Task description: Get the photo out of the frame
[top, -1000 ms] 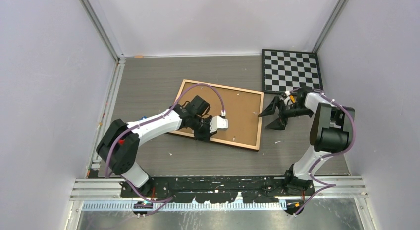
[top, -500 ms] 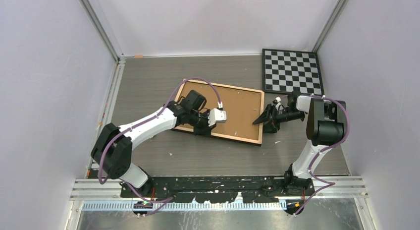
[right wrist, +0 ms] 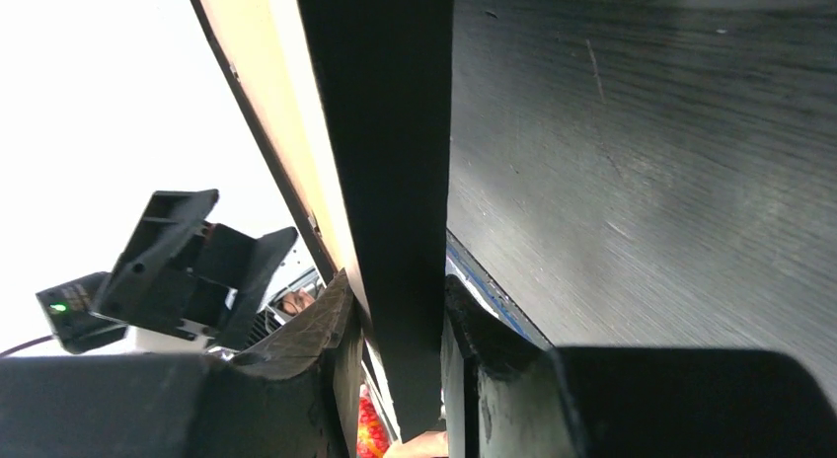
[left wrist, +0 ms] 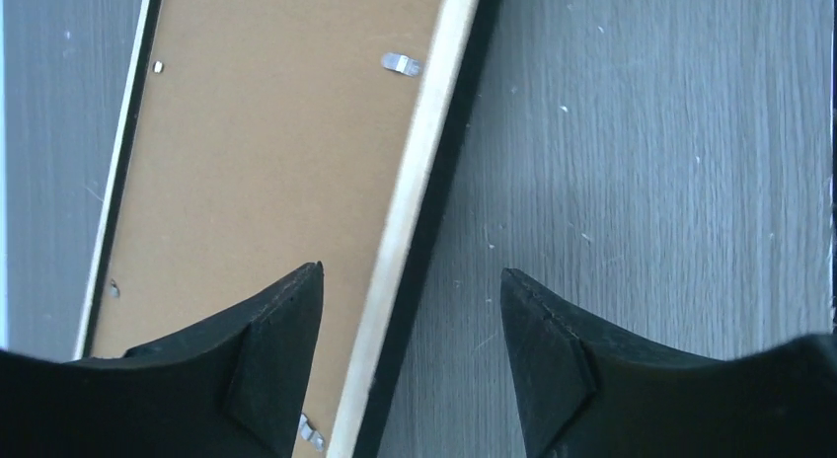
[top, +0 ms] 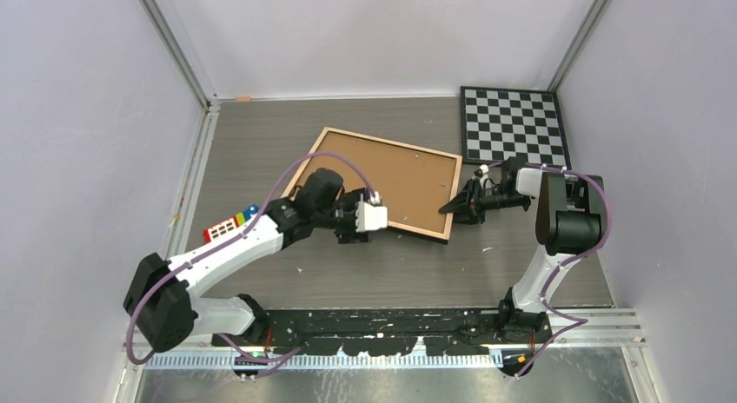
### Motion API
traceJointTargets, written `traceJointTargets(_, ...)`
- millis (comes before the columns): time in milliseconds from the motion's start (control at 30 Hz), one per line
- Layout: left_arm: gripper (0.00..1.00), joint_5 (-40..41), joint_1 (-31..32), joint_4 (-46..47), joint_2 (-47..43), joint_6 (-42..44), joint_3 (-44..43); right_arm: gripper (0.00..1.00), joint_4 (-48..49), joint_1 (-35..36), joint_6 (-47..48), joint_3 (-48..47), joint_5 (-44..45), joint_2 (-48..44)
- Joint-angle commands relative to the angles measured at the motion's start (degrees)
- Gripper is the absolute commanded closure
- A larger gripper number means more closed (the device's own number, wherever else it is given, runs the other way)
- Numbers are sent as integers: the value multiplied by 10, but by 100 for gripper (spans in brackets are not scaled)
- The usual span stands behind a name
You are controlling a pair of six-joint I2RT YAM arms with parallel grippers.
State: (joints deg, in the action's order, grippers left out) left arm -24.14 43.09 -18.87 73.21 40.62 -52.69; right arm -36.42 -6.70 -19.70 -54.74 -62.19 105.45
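Note:
The frame lies face down on the table, showing its brown backing board inside a light wood rim. The photo is hidden under that board. My left gripper hangs open over the frame's near rim. In the left wrist view the left gripper has one finger above the board and the other above bare table, touching nothing. My right gripper is at the frame's right end. The right wrist view shows the right gripper shut on the frame's black edge.
A black-and-white checkered board lies at the back right, just behind the right arm. A small multicoloured item sits on the table beside the left forearm. Grey walls close in the table on the left, back and right.
The left gripper has let go, opened and risen above the near rim. The right gripper has closed on the frame's right edge. The frame has swung slightly.

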Motion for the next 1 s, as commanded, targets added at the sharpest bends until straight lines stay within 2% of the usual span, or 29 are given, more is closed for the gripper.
traceJointTargets(0, 32, 45, 28, 71, -40, 102, 67, 99, -40, -1, -50, 3, -42, -12)
traceJointTargets(233, 29, 116, 42, 182, -23, 166, 117, 100, -60, -2, -34, 2, -44, -11)
traceJointTargets(367, 30, 155, 50, 277, 6, 207, 149, 99, -65, -1, -32, 4, -44, -13)
traceJointTargets(633, 44, 209, 82, 466, 60, 315, 230, 99, -81, 3, -31, 2, -43, -11)
traceJointTargets(767, 49, 228, 88, 494, 75, 324, 230, 100, -90, 6, -24, -2, -43, -10)
traceJointTargets(833, 55, 234, 89, 499, 80, 330, 227, 99, -94, 8, -21, -2, -44, -10)
traceJointTargets(967, 75, 237, 89, 503, 86, 346, 221, 100, -99, 16, -18, -6, -48, -10)
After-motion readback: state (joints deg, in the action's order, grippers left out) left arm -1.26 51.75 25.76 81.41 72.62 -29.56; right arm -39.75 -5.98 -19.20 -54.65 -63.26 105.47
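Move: The frame's near edge, face down and backing upward, lies about 4 cm ahead of the open left hand, 1 cm to its right and 6 cm below. The backing's middle is some 14 cm ahead and 7 cm down; the toy bus is 30 cm left, 2 cm ahead and lower, about 11 cm. The right hand already holds the frame's right edge; from that hand, the left hand's spot lies some 15 cm left and 3 cm back. The left fingers close around the frame's near edge, one pad on the backing side and one on the outer side. To get there the hand first dips and backs off slightly, then swings forward under and against the edge, ending about 6 cm lower and 4 cm farther forward, the wrist rolling some 40 degrees so its forward side tips up. The right hand keeps its pinch on the right edge. ##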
